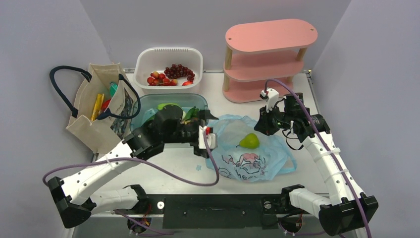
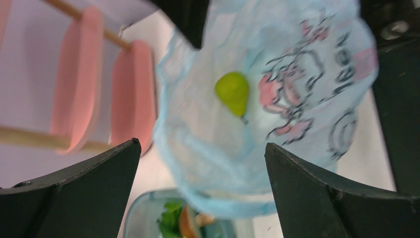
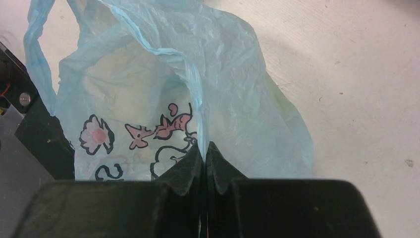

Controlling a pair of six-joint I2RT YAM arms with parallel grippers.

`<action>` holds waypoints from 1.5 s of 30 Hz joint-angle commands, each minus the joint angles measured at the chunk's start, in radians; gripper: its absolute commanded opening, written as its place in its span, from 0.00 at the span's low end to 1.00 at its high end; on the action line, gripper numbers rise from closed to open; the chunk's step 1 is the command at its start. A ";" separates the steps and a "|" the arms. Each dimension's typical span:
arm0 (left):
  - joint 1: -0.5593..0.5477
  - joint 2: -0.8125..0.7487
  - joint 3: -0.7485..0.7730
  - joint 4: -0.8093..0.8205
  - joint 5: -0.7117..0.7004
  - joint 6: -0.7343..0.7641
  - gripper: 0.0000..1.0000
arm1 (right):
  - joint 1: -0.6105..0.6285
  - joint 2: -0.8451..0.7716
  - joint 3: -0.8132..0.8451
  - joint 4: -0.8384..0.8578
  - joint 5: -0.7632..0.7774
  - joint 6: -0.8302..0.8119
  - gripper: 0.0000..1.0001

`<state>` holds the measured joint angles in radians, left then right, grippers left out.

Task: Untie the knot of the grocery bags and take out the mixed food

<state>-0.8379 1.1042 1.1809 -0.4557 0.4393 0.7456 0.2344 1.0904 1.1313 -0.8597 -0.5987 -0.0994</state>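
The light blue plastic bag [image 1: 257, 158] with pinkish print lies open on the table, a green pear [image 1: 249, 141] inside it. No knot shows. My left gripper [image 1: 210, 133] hangs open at the bag's left edge, above the teal tub. In the left wrist view the pear [image 2: 233, 91] shows through the bag [image 2: 297, 59] beyond the spread left gripper [image 2: 202, 144]. My right gripper [image 1: 264, 125] is shut on a fold of the bag's upper right rim; the right wrist view shows the right gripper [image 3: 204, 146] pinching blue film [image 3: 198, 99]. The beige canvas tote [image 1: 96, 119] stands far left with snack packets [image 1: 98, 105] inside.
A clear teal tub [image 1: 147, 113] holding greens sits under my left arm, and it also shows low in the left wrist view [image 2: 143, 213]. A white slotted basket [image 1: 168, 57] with grapes and red fruit stands behind it. A pink three-tier shelf [image 1: 270, 59] stands at the back right.
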 commanded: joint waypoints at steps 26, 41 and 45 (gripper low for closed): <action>-0.337 0.757 -0.137 1.055 -0.504 -0.260 0.97 | 0.013 -0.036 0.020 0.097 -0.006 0.049 0.00; -0.273 0.987 0.023 0.959 -0.441 -0.237 0.97 | 0.009 -0.036 0.014 0.096 -0.007 0.055 0.00; -0.273 1.021 0.062 0.894 -0.439 -0.254 0.97 | 0.009 -0.028 0.018 0.096 -0.004 0.050 0.00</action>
<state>-1.1122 2.0933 1.1801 0.4862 -0.0254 0.5087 0.2382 1.0729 1.1439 -0.8070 -0.5995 -0.0547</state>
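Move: The left hand is empty and open. The pear lies in the blue bag about 21 cm to its right, 9 cm ahead and some 27 cm below. The bag's pinched rim is about 6 cm back from the pear, 4 cm to its right and 20 cm above it. The vegetable tray's middle lies some 21 cm ahead of the left hand, 15 cm left and 27 cm below. From the right hand, the pear is 6 cm ahead, 4 cm left and 20 cm below. Right fingers keep the bag's rim pinched and ease it up about 1.5 cm, while the left hand dives into the bag towards the pear: some 26 cm down and 19 cm right, first drawing back 5 cm, then coming forward about 11. It turns roughly 15 degrees counter-clockwise, wide open, stopping with the pear just ahead of its fingertips. ##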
